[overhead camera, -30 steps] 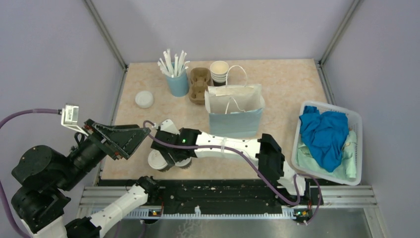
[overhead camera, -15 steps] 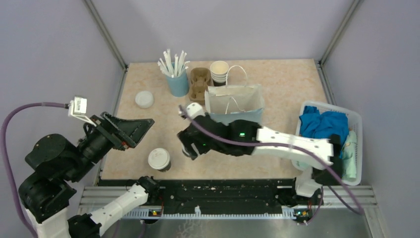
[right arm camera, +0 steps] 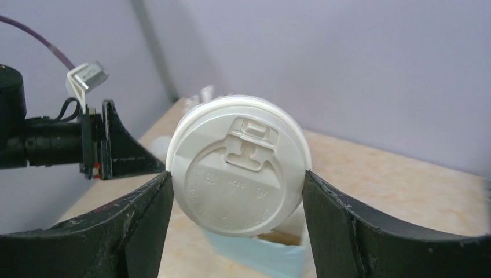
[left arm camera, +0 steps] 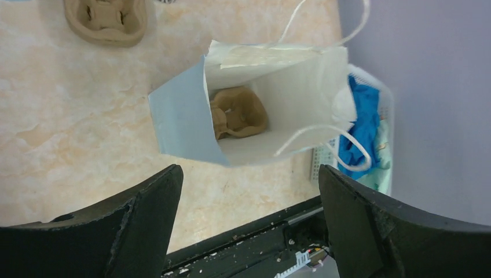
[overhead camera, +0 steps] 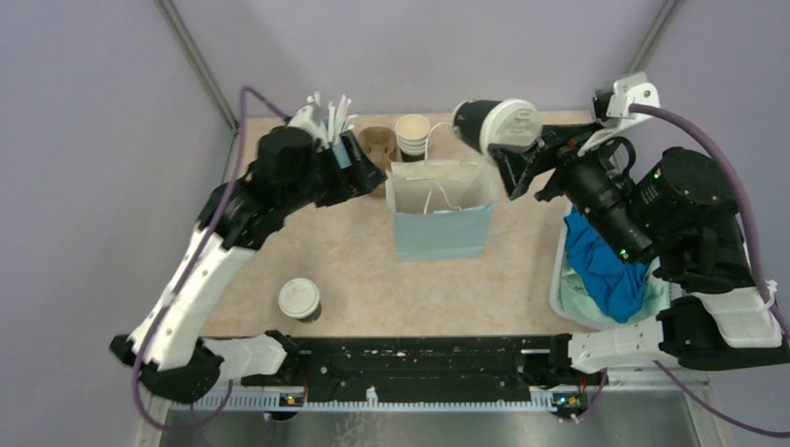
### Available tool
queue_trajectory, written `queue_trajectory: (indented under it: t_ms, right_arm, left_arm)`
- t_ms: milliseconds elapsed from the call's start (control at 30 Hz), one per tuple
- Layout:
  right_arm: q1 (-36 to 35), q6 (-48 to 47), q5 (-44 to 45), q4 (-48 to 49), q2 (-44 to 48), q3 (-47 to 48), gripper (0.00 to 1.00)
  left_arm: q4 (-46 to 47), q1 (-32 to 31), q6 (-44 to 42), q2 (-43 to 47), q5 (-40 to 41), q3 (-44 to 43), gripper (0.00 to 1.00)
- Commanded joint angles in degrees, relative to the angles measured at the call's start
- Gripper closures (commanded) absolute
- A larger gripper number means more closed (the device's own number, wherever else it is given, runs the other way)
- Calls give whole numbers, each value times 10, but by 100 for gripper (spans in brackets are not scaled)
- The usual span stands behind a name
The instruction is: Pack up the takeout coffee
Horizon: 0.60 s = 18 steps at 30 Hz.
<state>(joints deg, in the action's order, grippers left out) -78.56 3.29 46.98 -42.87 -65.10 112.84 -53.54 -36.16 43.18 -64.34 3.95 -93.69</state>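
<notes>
My right gripper [overhead camera: 510, 149] is raised high, beyond and to the right of the bag, and shut on one takeout coffee [overhead camera: 498, 126]. That coffee's white lid [right arm camera: 237, 165] faces the wrist camera, pinched between the fingers of the right gripper [right arm camera: 236, 176]. A second lidded takeout coffee [overhead camera: 299, 300] stands on the table near the front left. The light blue paper bag [overhead camera: 442, 209] stands open mid-table, with a brown cup carrier [left arm camera: 237, 113] at its bottom. My left gripper [overhead camera: 365, 169] hovers by the bag's left side, and in its wrist view the left gripper [left arm camera: 249, 171] is open and empty.
Behind the bag are a second brown carrier [overhead camera: 374, 158], a stack of paper cups [overhead camera: 412, 135] and a blue cup of straws [overhead camera: 328, 119], partly behind my left arm. A white basket [overhead camera: 557, 279] of blue cloths sits at the right edge.
My right gripper picked one coffee up off the front of the table and swung it up to the back right. My left arm reached from the front left to beside the bag.
</notes>
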Motion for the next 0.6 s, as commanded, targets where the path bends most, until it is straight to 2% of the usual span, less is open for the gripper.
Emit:
queue_trajectory:
  t_ms: [0, 133, 300, 433, 500, 567]
  right_arm:
    - [21, -161, 166, 29, 1, -8, 35]
    - [79, -178, 127, 26, 23, -41, 37]
    - [156, -130, 16, -64, -17, -44, 38]
    - [235, -68, -130, -116, -52, -24, 38]
    - [255, -41, -196, -136, -63, -8, 39]
    - [256, -15, -220, -168, -72, 10, 39]
  left_arm:
    - [43, -2, -23, -100, -36, -18, 8]
    - [37, -3, -22, -163, -45, -18, 11]
    - [32, -4, -32, -201, -9, -15, 17]
    - [45, -3, -47, -215, -9, 1, 32]
    - [46, -3, -58, -220, -2, 3, 43]
    - [64, -3, -78, -217, -3, 16, 52]
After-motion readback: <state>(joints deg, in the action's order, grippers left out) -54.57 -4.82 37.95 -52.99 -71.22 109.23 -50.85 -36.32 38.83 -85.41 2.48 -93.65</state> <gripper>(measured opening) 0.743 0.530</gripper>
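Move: The paper bag's left rim is about 8 cm ahead of the left hand, 7 cm to its right and 13 cm below. Beyond the bag, from the same hand, the cup tray is some 24 cm ahead and 5 cm right, the cup stack about 25 cm ahead and 13 cm right, both about 30 cm down. The right hand holds the lidded coffee; the bag's opening lies roughly 14 cm ahead of it, 8 cm left and 31 cm below. Bring the left gripper down about 12 cm, forward 7 and a bit right onto the bag's left rim, tipping it steeper; once nearly there, slow and close the fingers to about half open around the side panel. Keep the right hand's grip on the coffee and carry it forward about 8 cm, swinging right first, then back left and down towards the bag's opening, its left side rolling down some 25 degrees. ##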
